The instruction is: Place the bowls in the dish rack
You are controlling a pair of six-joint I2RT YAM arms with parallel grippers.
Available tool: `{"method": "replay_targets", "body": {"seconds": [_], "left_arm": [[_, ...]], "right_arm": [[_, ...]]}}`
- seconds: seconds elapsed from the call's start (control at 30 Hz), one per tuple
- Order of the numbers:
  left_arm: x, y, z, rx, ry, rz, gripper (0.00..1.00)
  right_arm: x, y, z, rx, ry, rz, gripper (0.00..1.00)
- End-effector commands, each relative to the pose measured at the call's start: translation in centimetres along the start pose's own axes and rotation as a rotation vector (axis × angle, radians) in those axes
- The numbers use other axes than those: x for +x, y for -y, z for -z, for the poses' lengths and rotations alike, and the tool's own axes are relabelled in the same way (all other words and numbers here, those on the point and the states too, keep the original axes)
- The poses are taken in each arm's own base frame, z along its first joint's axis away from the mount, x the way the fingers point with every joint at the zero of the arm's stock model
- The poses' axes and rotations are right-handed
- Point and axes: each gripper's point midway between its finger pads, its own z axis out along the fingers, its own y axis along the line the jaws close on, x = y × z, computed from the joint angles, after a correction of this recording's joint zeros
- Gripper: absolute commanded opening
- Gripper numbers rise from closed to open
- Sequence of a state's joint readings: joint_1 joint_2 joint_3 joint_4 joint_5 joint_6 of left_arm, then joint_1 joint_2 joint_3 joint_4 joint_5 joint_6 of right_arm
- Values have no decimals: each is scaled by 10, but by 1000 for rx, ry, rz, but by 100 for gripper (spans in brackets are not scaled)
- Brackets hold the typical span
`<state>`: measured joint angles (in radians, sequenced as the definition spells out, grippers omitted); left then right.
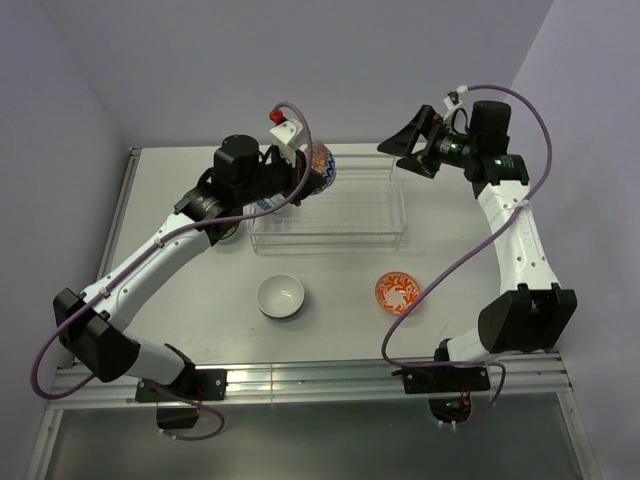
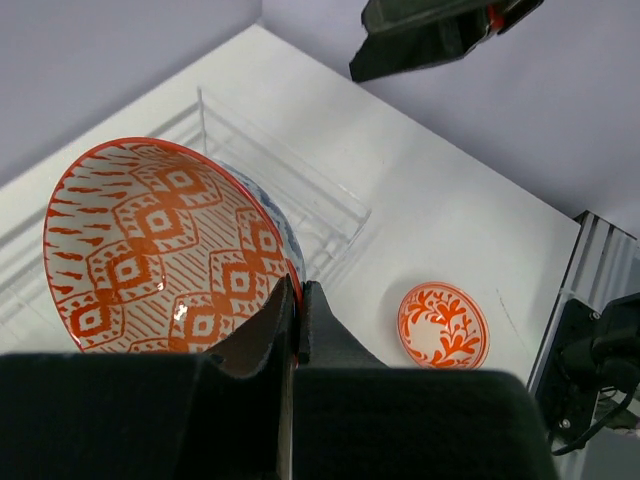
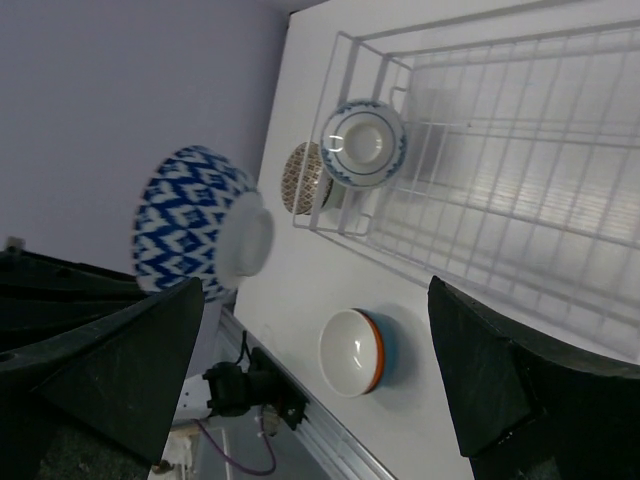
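My left gripper (image 1: 303, 160) is shut on the rim of a bowl (image 2: 160, 240) that is orange-red patterned inside and blue-and-white outside. It holds the bowl tilted above the far left part of the clear dish rack (image 1: 330, 212). The right wrist view shows this bowl's blue outside (image 3: 190, 225). A white bowl (image 1: 281, 296) and an orange floral bowl (image 1: 399, 292) sit on the table in front of the rack. A grey-brown bowl (image 3: 303, 178) sits just outside the rack's left end. A blue-ringed bowl (image 3: 363, 143) appears to stand inside that end. My right gripper (image 1: 408, 150) is open and empty above the rack's far right corner.
The rack's wire floor (image 3: 520, 170) is bare to the right of the blue-ringed bowl. A metal rail (image 1: 320, 378) runs along the table's near edge, by the arm bases. Purple walls close the back and sides.
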<state>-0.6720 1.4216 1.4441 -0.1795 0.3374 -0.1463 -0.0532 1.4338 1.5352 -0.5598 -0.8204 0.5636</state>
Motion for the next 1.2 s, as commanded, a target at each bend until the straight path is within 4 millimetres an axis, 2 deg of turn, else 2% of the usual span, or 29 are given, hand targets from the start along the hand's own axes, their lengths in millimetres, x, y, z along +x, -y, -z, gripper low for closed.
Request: {"method": "replay_targets", "body": {"seconds": [0.0,0.07,0.2,0.4,0.7,0.73,0.9,1.17], "left_arm": [[-41,4,16,38,145,16,0],[-39,-3,17,43,145,32,0],[-37,-10,16,44,149,56,0],[-29,-14,13,47,130,83,0],[-24,-13,15,52,122,92,0],[-30,-11,16,61,145,80,0],[-30,-9,16,72,147,83,0],[-30,-6,17,90,148,82,0]], "right_arm": [[-7,-44,-20,-102,5,33,100],[1,-51,-31,-125,-18,27,100],[34,-66,-53,-196,-116,-5,100],[64,-80,-71,-245,-213,-67,100],[79,-98,-84,-291,-258,-49,100],[81,-96,-86,-284,-259,-48,100],[89,-95,-93,-276,-279,-41,100],[88,-89,-98,-244,-269,-29,100]]}}
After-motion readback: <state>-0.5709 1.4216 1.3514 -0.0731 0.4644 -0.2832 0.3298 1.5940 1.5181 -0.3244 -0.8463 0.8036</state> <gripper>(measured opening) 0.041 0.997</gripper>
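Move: The left hand already holds the orange-lined bowl by its rim, the bowl's middle about 4 cm ahead and 2 cm right of that hand. The right gripper waits some 17 cm to the left hand's right and 5 cm ahead, at about its height. From the right hand the bowl is roughly 16 cm left and 1 cm back; the dish rack's middle lies 14 cm left, 1 cm back and 20 cm below; the blue-flowered bowl standing in the rack is 28 cm left, 1 cm ahead and 18 cm below. Leftward over the rack the right hand sweeps about 15 cm towards the held bowl, fast at first and then creeping, turning some 20 degrees counter-clockwise, its fingers staying wide open until they reach around the bowl beside the left fingertips. The left hand makes a small early shift forward and left, dips slightly, then holds nearly still, keeping its rim pinch. ##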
